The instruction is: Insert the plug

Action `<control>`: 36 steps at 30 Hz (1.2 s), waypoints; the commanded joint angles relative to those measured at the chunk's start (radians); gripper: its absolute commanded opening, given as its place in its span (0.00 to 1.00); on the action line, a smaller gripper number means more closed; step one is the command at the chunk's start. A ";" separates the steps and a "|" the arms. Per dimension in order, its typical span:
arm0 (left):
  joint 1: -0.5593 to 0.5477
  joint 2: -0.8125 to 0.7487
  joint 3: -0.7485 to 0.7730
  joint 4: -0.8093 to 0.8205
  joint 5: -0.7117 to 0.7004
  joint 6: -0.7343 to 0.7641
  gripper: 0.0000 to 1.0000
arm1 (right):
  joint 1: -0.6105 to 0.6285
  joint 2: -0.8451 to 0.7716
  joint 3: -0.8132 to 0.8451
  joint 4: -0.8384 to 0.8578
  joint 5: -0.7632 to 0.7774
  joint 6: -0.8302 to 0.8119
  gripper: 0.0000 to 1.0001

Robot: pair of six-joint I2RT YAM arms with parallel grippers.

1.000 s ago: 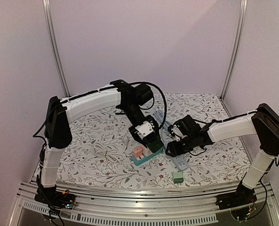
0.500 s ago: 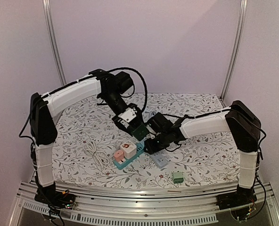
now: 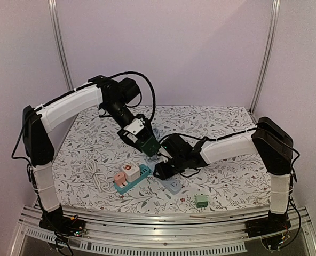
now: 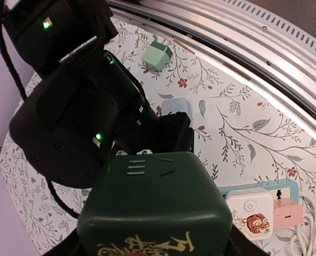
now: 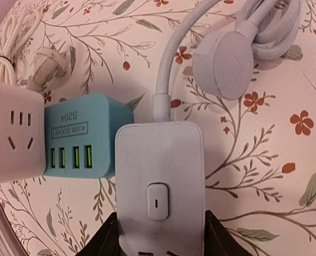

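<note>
My left gripper (image 3: 149, 148) is shut on a dark green cube plug (image 3: 147, 144), held in the air above the table. In the left wrist view the plug (image 4: 152, 208) fills the lower frame, its slot marks facing the camera. Below it my right gripper (image 3: 162, 172) is shut on the sides of a pale grey power strip (image 3: 173, 185). The right wrist view shows this strip (image 5: 159, 160) with its switch, black fingers (image 5: 107, 237) pressing both edges. A teal power strip (image 3: 143, 170) carrying a white adapter (image 3: 131, 172) and a pink adapter (image 3: 120, 178) lies just to the left.
A small light green cube (image 3: 201, 200) lies near the front edge. A coiled white cable (image 3: 97, 176) lies left of the teal strip. The pale strip's cable and round plug (image 5: 222, 64) lie beyond it. The flowered tablecloth (image 3: 232, 181) covers the table.
Both arms have swung left. The teal strip with its adapters and the pale strip have shifted left on the table. The right gripper's jaws closed in on the pale strip.
</note>
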 commanded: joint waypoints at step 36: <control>-0.173 0.179 0.156 -0.053 -0.076 -0.042 0.00 | -0.201 -0.678 -0.488 -0.182 0.179 -0.038 0.99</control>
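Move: The right fingers already grip the grey power strip near its cable end; its middle is about 3 cm back and 3 cm right of them, at their height. From the left hand, holding the dark green plug, that middle lies roughly 6 cm right, 3 cm back and 18 cm below. The blue power strip is about 11 cm left and 2 cm back of the right hand, and the mint plug some 17 cm right and 15 cm back of it. Right hand drags the strip about 7 cm right-and-back, opens, leaves rightwards; left carries the plug right and down. ##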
